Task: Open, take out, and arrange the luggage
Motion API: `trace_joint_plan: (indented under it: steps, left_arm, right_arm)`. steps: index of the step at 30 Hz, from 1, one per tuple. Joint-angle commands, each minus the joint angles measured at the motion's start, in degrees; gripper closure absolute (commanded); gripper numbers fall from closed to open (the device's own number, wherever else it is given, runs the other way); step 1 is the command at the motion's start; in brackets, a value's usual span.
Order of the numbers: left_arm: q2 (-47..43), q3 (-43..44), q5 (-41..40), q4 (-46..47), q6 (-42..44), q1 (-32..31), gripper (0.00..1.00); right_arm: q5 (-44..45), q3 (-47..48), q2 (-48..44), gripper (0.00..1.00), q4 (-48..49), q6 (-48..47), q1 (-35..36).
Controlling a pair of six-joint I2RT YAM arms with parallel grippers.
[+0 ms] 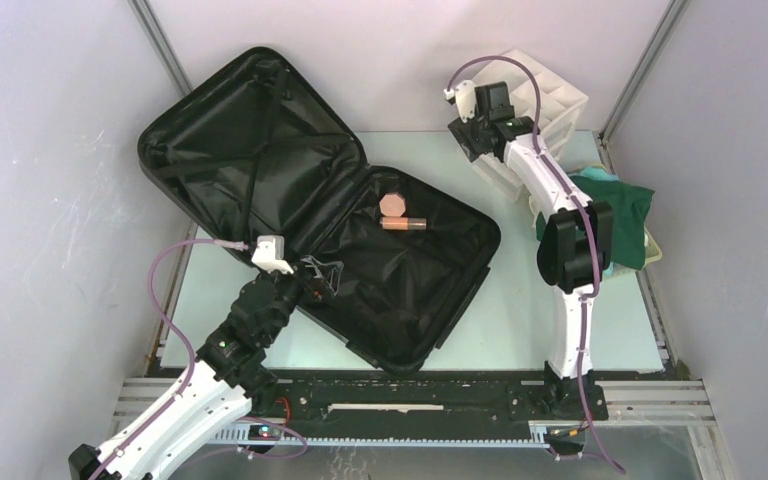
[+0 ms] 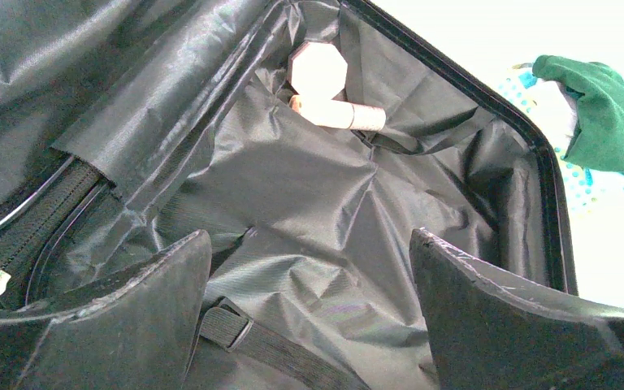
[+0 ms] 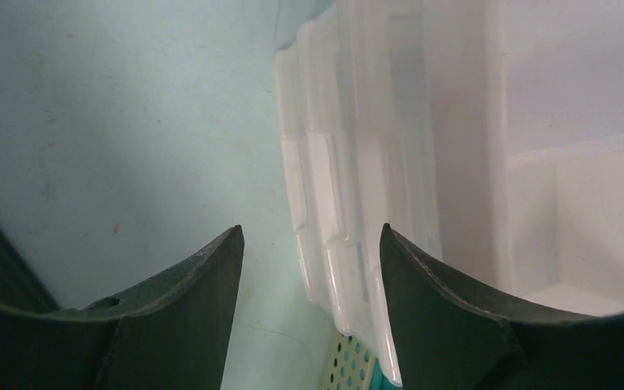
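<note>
The luggage [image 1: 260, 150] lies wide open on the table, its black lining facing up and its lid toward the back left. In the lower half [image 2: 309, 179] rest a peach octagonal piece [image 1: 393, 203] [image 2: 318, 71] and a peach tube [image 1: 405, 224] [image 2: 349, 115]. My left gripper [image 1: 322, 275] [image 2: 310, 236] hangs open over the near left of that half, above a black strap [image 2: 244, 333], holding nothing. My right gripper [image 1: 475, 150] [image 3: 311, 231] is open at the white drawer organizer [image 1: 550, 100] [image 3: 357, 162], with nothing between its fingers.
A green cloth [image 1: 615, 215] [image 2: 609, 114] lies on a pale perforated basket [image 1: 652, 250] [image 3: 349, 361] right of the luggage, under the right arm. Grey walls close in at the left, back and right. The pale table [image 1: 520, 320] shows between the luggage and the right arm's base.
</note>
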Motion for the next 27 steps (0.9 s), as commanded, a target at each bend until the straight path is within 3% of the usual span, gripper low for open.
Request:
trace_joint_plan:
  steps: [1, 9, 27]
  left_arm:
    - [0.18, -0.47, 0.44, 1.21, -0.67, 0.34, 0.04]
    - [-0.46, -0.65, 0.43, 1.17, -0.89, 0.35, 0.04]
    - [-0.73, -0.77, 0.56, 1.22, -1.36, 0.35, 0.04]
  right_arm:
    - [-9.50, 1.73, -8.06, 0.30, -2.16, 2.77, -0.80]
    - [-24.39, 4.24, -11.04, 0.32, -6.82, 5.21, -4.60]
    - [-25.64, 9.01, -7.14, 0.33, -9.50, 7.86, -10.90]
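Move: The white drawer organizer is just beside the right hand: its middle lies about 12 cm to the right, 5 cm ahead and a few centimetres lower. The basket with the green cloth is some 32 cm right and 14 cm back. The pink compact lies roughly 19 cm left and 13 cm back, the tube 16 cm left and 17 cm back, both well below. From the left hand the organizer is about 48 cm right and 35 cm ahead. Coming free of the organizer's drawer-front side, the right hand rises about 9 cm while drawing back some 3 cm, ending up beside the organizer's top rim. Over the rise it rolls its left side up and turns slightly counter-clockwise. It then drifts a few centimetres right at that height, about 20 degrees rolled in all, with the fingers still parted. ##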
